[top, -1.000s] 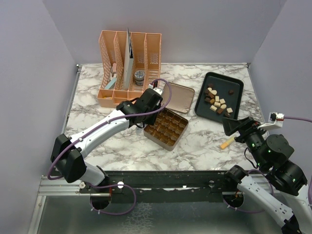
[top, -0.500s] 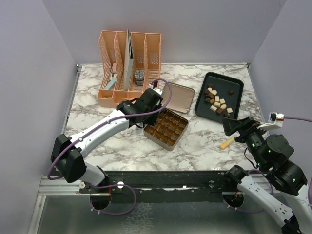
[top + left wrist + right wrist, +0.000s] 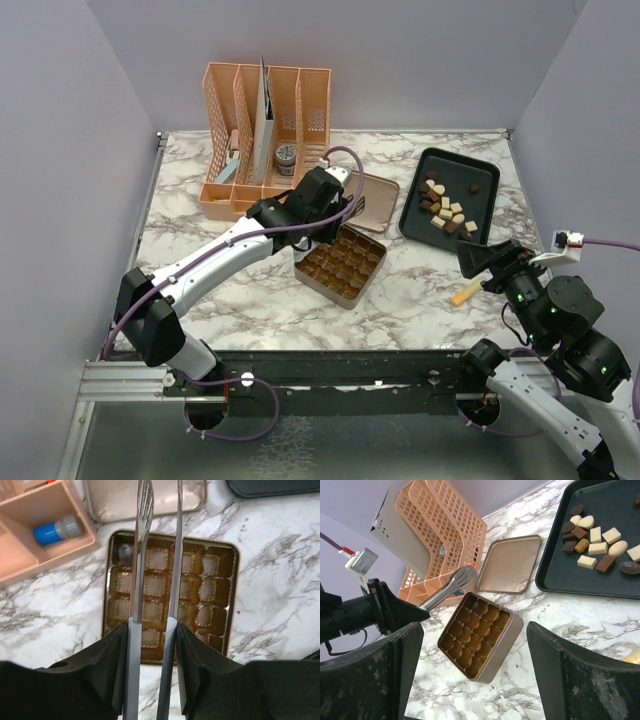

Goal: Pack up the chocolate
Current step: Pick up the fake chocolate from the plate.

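Most of the chocolate (image 3: 447, 206) (image 3: 596, 544) lies as several dark, tan and cream pieces on a dark tray (image 3: 484, 175) (image 3: 555, 565) at the back right. The square gold tin (image 3: 340, 263) (image 3: 512, 642) (image 3: 234, 605) stands open mid-table, and its paper cups look empty but for a dark round chocolate in the back left corner. My left gripper (image 3: 330, 197) (image 3: 152, 630) is shut on the handles of metal tongs (image 3: 143, 570) (image 3: 447, 586), which reach over the tin's far side with the tips apart and nothing between them. Near the table's right edge, my right gripper (image 3: 485, 258) (image 3: 475, 630) hangs open and holds nothing.
The tin's lid (image 3: 372, 196) (image 3: 511, 562) (image 3: 115, 502) lies upside down behind the tin. A peach desk organiser (image 3: 263, 135) (image 3: 437, 535) (image 3: 45, 535) stands at the back left. One small tan piece (image 3: 466, 292) lies on the marble by the right gripper.
My left arm has swung to the right and away from me, carrying the tongs from the tin's left side towards the lid. The right arm has not moved.
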`<state>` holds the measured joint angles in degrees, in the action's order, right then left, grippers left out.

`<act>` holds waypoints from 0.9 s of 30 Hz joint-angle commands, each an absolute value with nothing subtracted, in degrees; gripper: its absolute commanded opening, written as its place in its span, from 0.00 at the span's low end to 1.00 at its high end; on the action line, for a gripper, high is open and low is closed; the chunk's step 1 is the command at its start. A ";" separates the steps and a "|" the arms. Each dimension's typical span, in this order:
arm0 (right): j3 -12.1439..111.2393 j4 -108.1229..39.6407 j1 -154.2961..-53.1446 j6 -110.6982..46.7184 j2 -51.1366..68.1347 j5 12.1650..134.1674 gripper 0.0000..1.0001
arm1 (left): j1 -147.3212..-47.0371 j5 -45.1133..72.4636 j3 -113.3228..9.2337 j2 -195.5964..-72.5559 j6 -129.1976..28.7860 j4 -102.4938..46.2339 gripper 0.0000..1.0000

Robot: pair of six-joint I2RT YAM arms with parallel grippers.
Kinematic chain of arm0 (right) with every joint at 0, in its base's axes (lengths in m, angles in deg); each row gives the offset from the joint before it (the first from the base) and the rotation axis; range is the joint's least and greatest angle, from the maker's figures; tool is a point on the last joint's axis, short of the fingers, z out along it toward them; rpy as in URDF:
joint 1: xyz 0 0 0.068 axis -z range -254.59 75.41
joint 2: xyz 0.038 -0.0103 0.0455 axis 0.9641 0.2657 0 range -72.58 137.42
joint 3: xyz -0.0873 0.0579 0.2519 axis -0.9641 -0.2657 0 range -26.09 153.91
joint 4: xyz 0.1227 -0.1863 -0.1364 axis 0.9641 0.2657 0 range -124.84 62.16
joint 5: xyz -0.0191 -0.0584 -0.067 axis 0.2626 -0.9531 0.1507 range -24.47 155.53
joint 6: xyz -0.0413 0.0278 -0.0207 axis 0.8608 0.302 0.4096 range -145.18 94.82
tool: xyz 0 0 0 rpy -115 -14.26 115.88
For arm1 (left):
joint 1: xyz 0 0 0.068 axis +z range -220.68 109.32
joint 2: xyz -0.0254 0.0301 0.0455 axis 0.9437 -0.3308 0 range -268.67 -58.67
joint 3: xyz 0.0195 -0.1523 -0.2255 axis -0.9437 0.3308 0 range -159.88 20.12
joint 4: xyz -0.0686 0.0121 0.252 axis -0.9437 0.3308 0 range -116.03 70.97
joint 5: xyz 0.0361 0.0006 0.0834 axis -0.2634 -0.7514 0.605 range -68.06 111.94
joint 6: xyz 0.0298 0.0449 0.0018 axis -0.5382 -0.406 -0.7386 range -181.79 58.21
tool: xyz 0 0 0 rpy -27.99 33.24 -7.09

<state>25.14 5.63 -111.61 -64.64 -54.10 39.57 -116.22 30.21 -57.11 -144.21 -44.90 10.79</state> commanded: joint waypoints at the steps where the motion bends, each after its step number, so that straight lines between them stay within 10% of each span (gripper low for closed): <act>1: 27.03 7.71 -111.43 -64.77 -54.65 39.22 0.89 | -118.89 28.52 -60.73 -147.04 -47.60 3.29 0.43; 27: 30.69 10.16 -111.42 -64.91 -56.96 37.70 0.89 | -125.56 33.95 -88.09 -179.88 -56.86 -5.53 0.44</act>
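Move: The chocolates I want sit piled on the black plate, about 27 cm to the right of my left hand, 20 cm ahead and 18 cm below it. The flat tan lid lies between, some 8 cm right and 22 cm ahead; the compartment box is almost directly underneath, roughly 2 cm ahead and 3 cm right. From my right hand the pile is about 33 cm ahead, 5 cm right and 30 cm down. Leaving the compartment box, I sweep the tongs in my left hand about 17 cm right towards the chocolates, reaching some 6 cm forward and easing down late on. My wrist swings roughly 15 degrees clockwise and tips up a little; my grip keeps the tongs parted. My empty, open right hand backs off and rises about 3 cm. ##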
